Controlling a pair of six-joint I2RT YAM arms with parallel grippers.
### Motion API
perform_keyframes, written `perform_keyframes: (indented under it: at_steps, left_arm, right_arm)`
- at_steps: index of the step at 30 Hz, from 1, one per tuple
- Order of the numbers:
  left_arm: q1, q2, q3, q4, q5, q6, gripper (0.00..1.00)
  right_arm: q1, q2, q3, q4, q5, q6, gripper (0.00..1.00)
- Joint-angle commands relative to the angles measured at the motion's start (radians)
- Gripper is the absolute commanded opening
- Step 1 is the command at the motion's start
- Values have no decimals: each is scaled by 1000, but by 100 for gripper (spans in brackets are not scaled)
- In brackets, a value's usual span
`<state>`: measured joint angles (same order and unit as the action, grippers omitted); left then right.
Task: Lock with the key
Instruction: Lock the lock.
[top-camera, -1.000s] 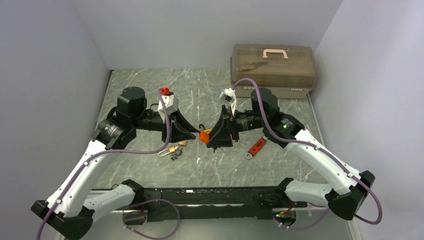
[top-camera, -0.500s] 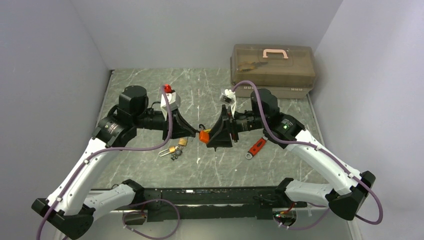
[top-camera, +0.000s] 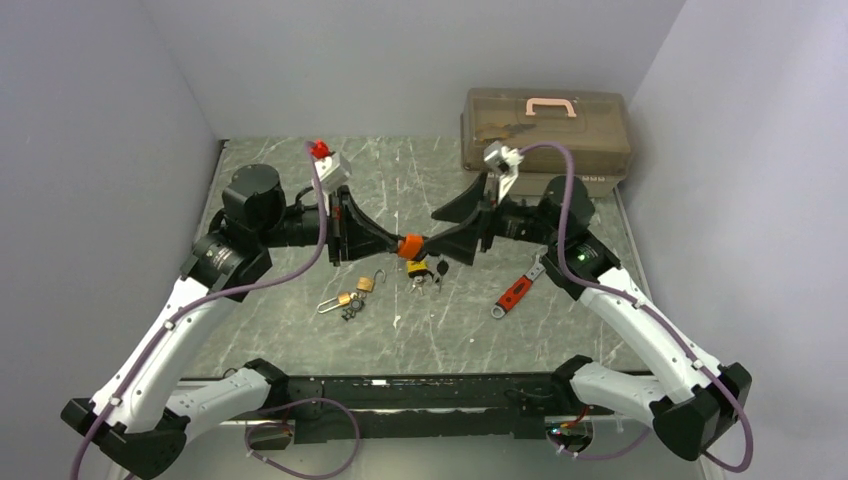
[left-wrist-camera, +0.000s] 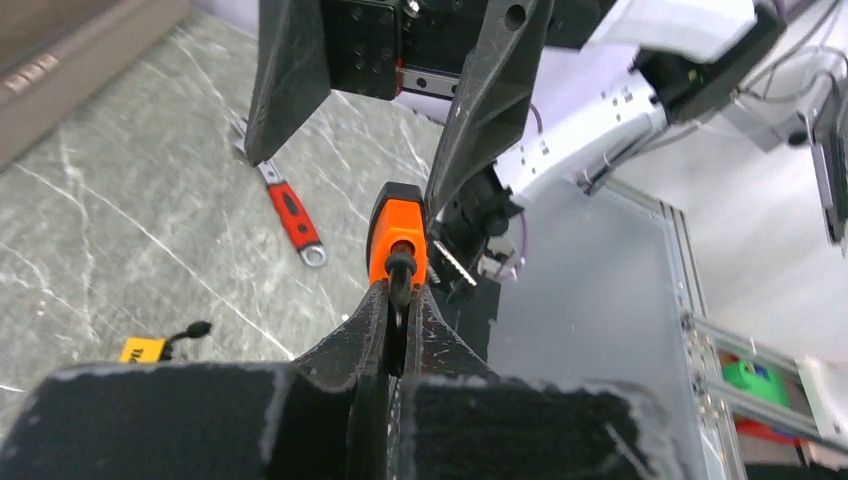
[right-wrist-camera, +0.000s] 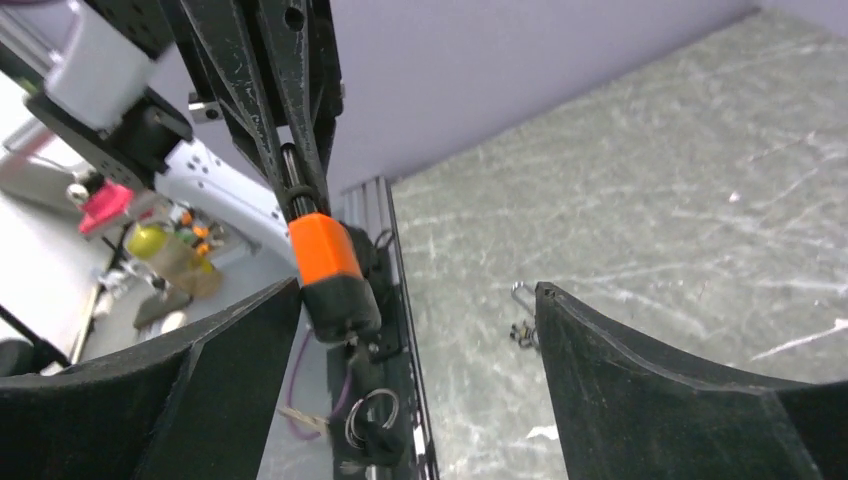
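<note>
An orange-and-black padlock hangs in the air over the middle of the table. My left gripper is shut on its shackle, the orange body sticking out past the fingertips. A key sits in the lock's underside, with a ring of further keys dangling below it. My right gripper stands wide open around the padlock, which is close to its left finger; I cannot tell whether they touch.
On the table lie a brass padlock with keys, a red-handled wrench and a small yellow item. A brown toolbox with a pink handle stands at the back right.
My right gripper has opened, let go of the padlock's body and moved towards the back of the table. The left gripper has shut on the shackle, and the lock now hangs from it with the keys showing.
</note>
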<state>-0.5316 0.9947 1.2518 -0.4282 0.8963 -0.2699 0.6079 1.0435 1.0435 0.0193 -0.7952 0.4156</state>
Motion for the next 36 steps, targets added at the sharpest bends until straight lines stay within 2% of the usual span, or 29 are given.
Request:
perform_keyframes:
  at_steps: [1,4,7,14,18,24,32,36]
  left_arm:
    - [-3,-25,86,196,-49,-164,0]
    - [-3,-12,120,211,-85,-210,0]
    - [-4,-2,135,235,-108,-250,0]
    - [-3,15,145,285,-123,-304,0]
    - [-3,25,140,308,-113,-318,0]
    - [-3,20,128,330,-114,-321,0]
    - [-3,12,123,335,-117,-311,0]
    - [-2,12,116,333,-116,-307,0]
  right_arm:
    - [-99,-12,-38,420,-117,203,86]
    - [-101,22,2,464,-149,223,80]
    - [-102,51,5,574,-184,295,79]
    - [-96,82,33,674,-195,365,79]
    - [-71,92,69,631,-184,333,76]
    - [-11,109,107,527,-170,253,61]
    - [-6,94,89,489,-141,221,54]
    - [-6,100,91,509,-142,244,43]
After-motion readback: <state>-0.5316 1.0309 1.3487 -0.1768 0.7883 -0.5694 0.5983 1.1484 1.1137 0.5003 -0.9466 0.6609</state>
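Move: The orange lock, its shackle still pinched by the left hand, has its body about 4 cm right of that hand, level both ways. From the open right hand it lies some 4 cm left and 3 cm back, at equal height. The yellow lock on the table is about 18 cm ahead of the right hand, 4 cm left, the red wrench 14 cm ahead, 18 cm right, both roughly 35 cm below. Both hands rise about 8 cm, left still pinching the orange lock, right narrowing its fingers around the body. ##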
